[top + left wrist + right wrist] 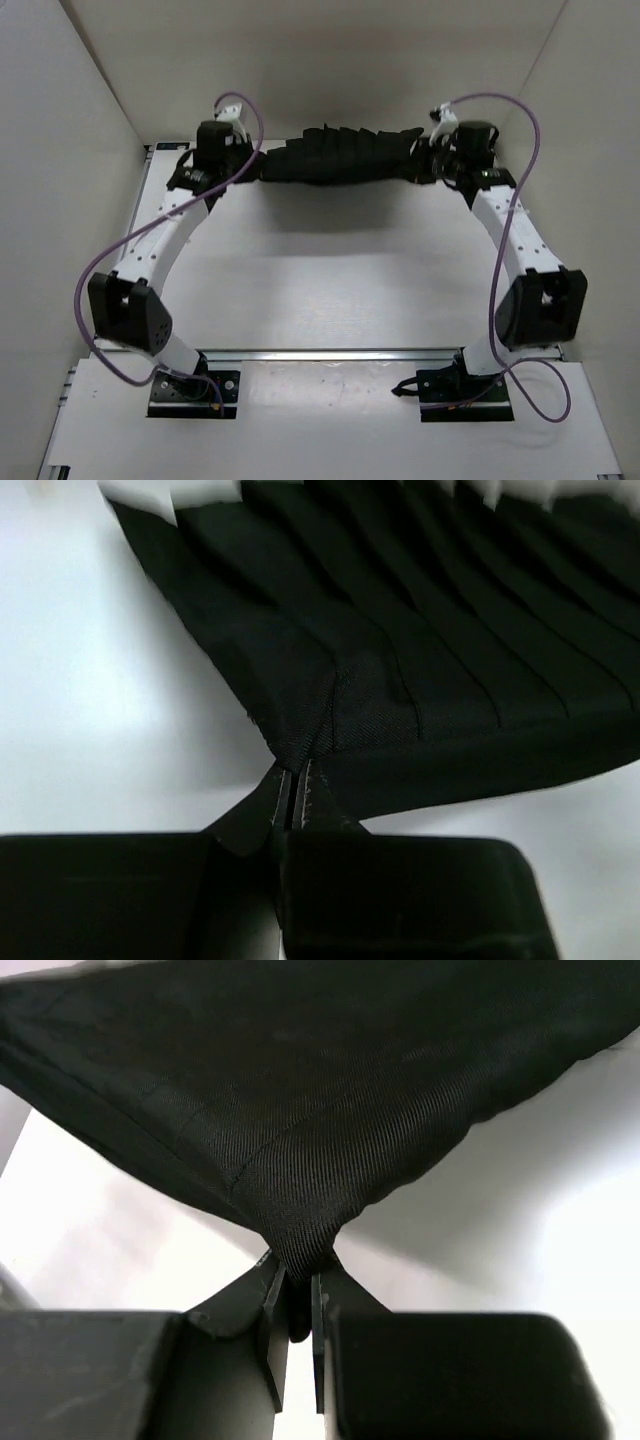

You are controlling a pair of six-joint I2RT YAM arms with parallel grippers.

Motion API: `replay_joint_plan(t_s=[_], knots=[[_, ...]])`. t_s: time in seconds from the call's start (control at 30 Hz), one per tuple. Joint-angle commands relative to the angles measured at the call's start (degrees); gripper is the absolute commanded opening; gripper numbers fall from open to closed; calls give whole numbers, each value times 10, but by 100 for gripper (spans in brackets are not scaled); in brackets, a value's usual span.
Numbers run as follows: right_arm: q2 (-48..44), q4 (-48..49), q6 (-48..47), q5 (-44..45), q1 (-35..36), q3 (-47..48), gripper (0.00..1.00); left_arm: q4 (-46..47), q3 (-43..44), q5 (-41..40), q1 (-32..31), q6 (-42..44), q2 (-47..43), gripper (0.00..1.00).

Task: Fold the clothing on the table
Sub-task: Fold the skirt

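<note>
The clothing (335,155) is a black pleated garment, stretched between the two arms above the far part of the white table (340,270); its shadow lies on the tabletop beneath. My left gripper (250,165) is shut on the garment's left corner; in the left wrist view the pleated clothing (400,650) fans away from the left gripper (293,780). My right gripper (428,160) is shut on the right corner. In the right wrist view a bunched tip of the clothing (300,1140) is pinched in the right gripper (297,1280).
White walls (80,120) close in the table on the left, back and right. A metal rail (340,353) crosses the near side, with both arm bases (195,390) bolted in front of it. Purple cables (100,270) loop along each arm.
</note>
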Motion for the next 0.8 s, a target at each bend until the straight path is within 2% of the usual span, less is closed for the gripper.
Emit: replay_joint_plan(t_s=[0.0, 0.07, 0.13, 0.2, 0.27, 0.33, 0.4, 0.5, 0.63, 0.77], knots=[[-100, -7, 0, 36, -5, -171, 0, -36, -143, -74, -12, 27, -98, 0], [-216, -25, 15, 46, 26, -275, 0, -73, -217, -105, -67, 12, -170, 0], [-319, -36, 70, 89, 91, -400, 0, -100, -293, -102, -100, -29, -263, 0], [-399, -23, 129, 92, 111, -463, 0, -107, -387, -39, -88, -87, -317, 0], [-434, -5, 171, 42, 84, -527, 0, -106, -422, -11, -47, -103, -343, 0], [-408, 23, 170, -2, 55, -544, 0, -90, -433, 12, -21, -92, -329, 0], [-337, 31, 153, -7, 50, -518, 0, -80, -413, 9, -8, -72, -294, 0], [-243, 42, 133, 13, 63, -465, 1, -65, -372, 11, 7, -46, -213, 0], [-145, 79, 141, -17, 49, -458, 0, -30, -323, 21, 6, -29, -95, 0], [-97, 89, 141, -33, 39, -442, 0, -39, -246, 37, 3, -16, 27, 0]])
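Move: The skirt is already held in the air by its waistband corners, one in each hand, its middle about 5 cm ahead and 5 cm below, some 16 cm right of the left hand and 16 cm left of the right. The bare table patch it goes to lies about 20 cm back and 25 cm below, centred some 14 cm right of the left hand and 17 cm left of the right. The table's metal rail runs roughly 36 cm back of both hands. The skirt, stretched between the two closed grippers, is swept fast back towards the bases and down, a little over 20 cm back and about 14 cm lower. Both hands then reverse, easing forward some 5 to 8 cm while sinking 6 or 7 cm more, to lay the cloth. The fingers keep their pinch on the waistband corners and tip down about 35 degrees. ##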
